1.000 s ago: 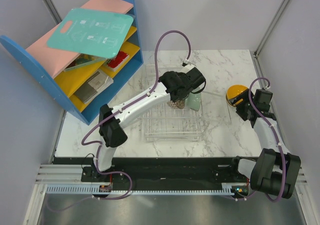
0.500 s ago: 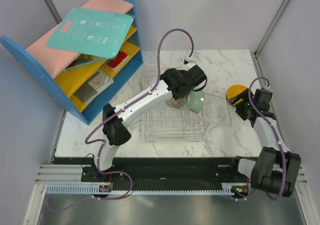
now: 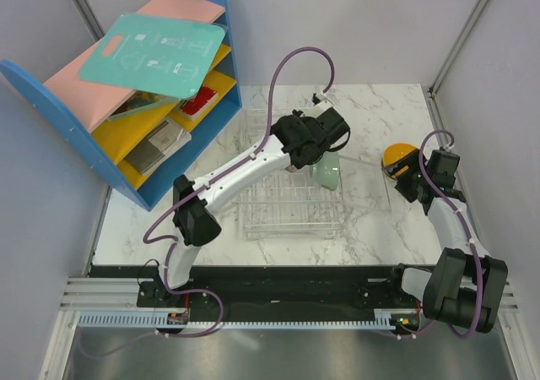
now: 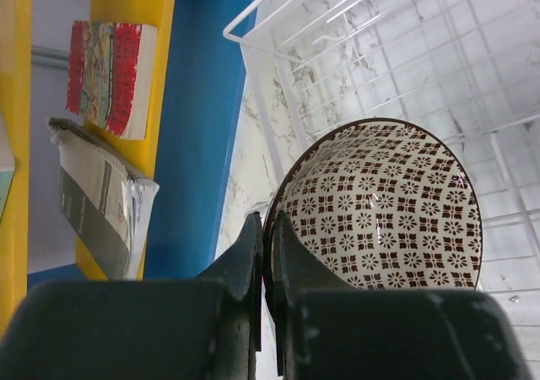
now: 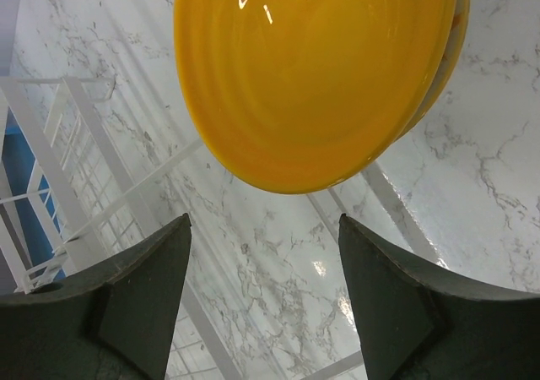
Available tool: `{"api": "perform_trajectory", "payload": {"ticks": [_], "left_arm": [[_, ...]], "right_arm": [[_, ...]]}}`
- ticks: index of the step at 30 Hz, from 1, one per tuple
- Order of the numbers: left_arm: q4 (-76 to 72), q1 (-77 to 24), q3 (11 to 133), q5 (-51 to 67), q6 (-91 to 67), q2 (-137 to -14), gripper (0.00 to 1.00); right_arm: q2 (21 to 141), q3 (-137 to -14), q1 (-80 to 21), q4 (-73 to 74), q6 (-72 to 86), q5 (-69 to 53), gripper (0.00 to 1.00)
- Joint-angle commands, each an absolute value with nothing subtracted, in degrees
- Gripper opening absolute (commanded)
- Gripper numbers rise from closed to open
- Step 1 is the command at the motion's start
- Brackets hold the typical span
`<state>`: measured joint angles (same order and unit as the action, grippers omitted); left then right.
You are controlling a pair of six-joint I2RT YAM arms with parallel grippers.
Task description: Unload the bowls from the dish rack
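Note:
My left gripper (image 4: pixel 266 228) is shut on the rim of the cream bowl with the brown mesh pattern (image 4: pixel 380 203), which hangs tilted over the dish rack (image 4: pixel 405 25). From above, the left gripper (image 3: pixel 310 148) covers that bowl. A pale mint bowl (image 3: pixel 327 174) leans at the right side of the wire dish rack (image 3: pixel 291 207). The orange bowl (image 5: pixel 316 76) rests on the marble outside the rack, also seen as the orange bowl (image 3: pixel 396 156) from above. My right gripper (image 5: pixel 263 228) stands open just short of it, touching nothing; it shows as the right gripper (image 3: pixel 407 176) from above.
A blue-and-yellow shelf unit (image 3: pixel 148 101) with books and a teal board stands at the far left, close to the rack's left side. Grey walls enclose the marble table (image 3: pixel 371 219) on both sides.
The left gripper closed on the patterned bowl's rim and lifted it slightly toward the far side of the rack. The right arm has stayed still.

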<state>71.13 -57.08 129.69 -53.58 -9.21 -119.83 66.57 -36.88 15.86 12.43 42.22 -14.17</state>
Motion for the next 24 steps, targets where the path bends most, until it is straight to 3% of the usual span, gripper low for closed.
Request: {"api": "perform_trajectory", "payload": {"ticks": [1, 7, 13, 19, 24], "left_arm": [[69.61, -55.38, 128.06, -55.92, -12.36, -113.75, 0.02], [59.78, -53.70, 123.05, -49.13, -11.88, -106.09, 0.02], [57.57, -51.86, 132.95, -45.46, -10.20, -108.19, 0.02], [54.14, -50.98, 141.22, -37.37, -10.37, -113.20, 0.02], [53.88, -51.06, 140.54, -33.93, -13.18, -113.20, 0.02]], "right_arm": [[64.69, -39.64, 15.64, 9.23, 42.71, -17.40, 0.78], [62.05, -42.72, 13.54, 7.83, 45.87, -19.24, 0.78], [63.54, -45.08, 12.92, 2.11, 49.48, -20.56, 0.78], [68.02, -56.14, 9.24, 0.44, 50.45, -22.76, 0.78], [71.98, -66.52, 0.80, 2.72, 46.94, -20.39, 0.78]]}}
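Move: My left hand already pinches the patterned bowl by its rim over the rack; my open right hand, where this bowl is bound, is about 25 cm to its right and 13 cm lower. The green bowl stands 8 cm right of my left hand, 2 cm back and 10 cm below. From my right hand, the patterned bowl is some 25 cm left and 10 cm up, the green bowl 18 cm left, level with it, and the stacked yellow bowls 5 cm ahead and 5 cm below. Keeping my pinch on the patterned bowl, I raise my left hand about 11 cm and ease it a little forward, swinging briefly left and then back right, rolling it some 30 degrees so its left side sinks. Meanwhile my right hand, jaws wide, climbs about 18 cm away from the yellow bowls, also forward and left towards the patterned bowl, its fingers tipping upward. ##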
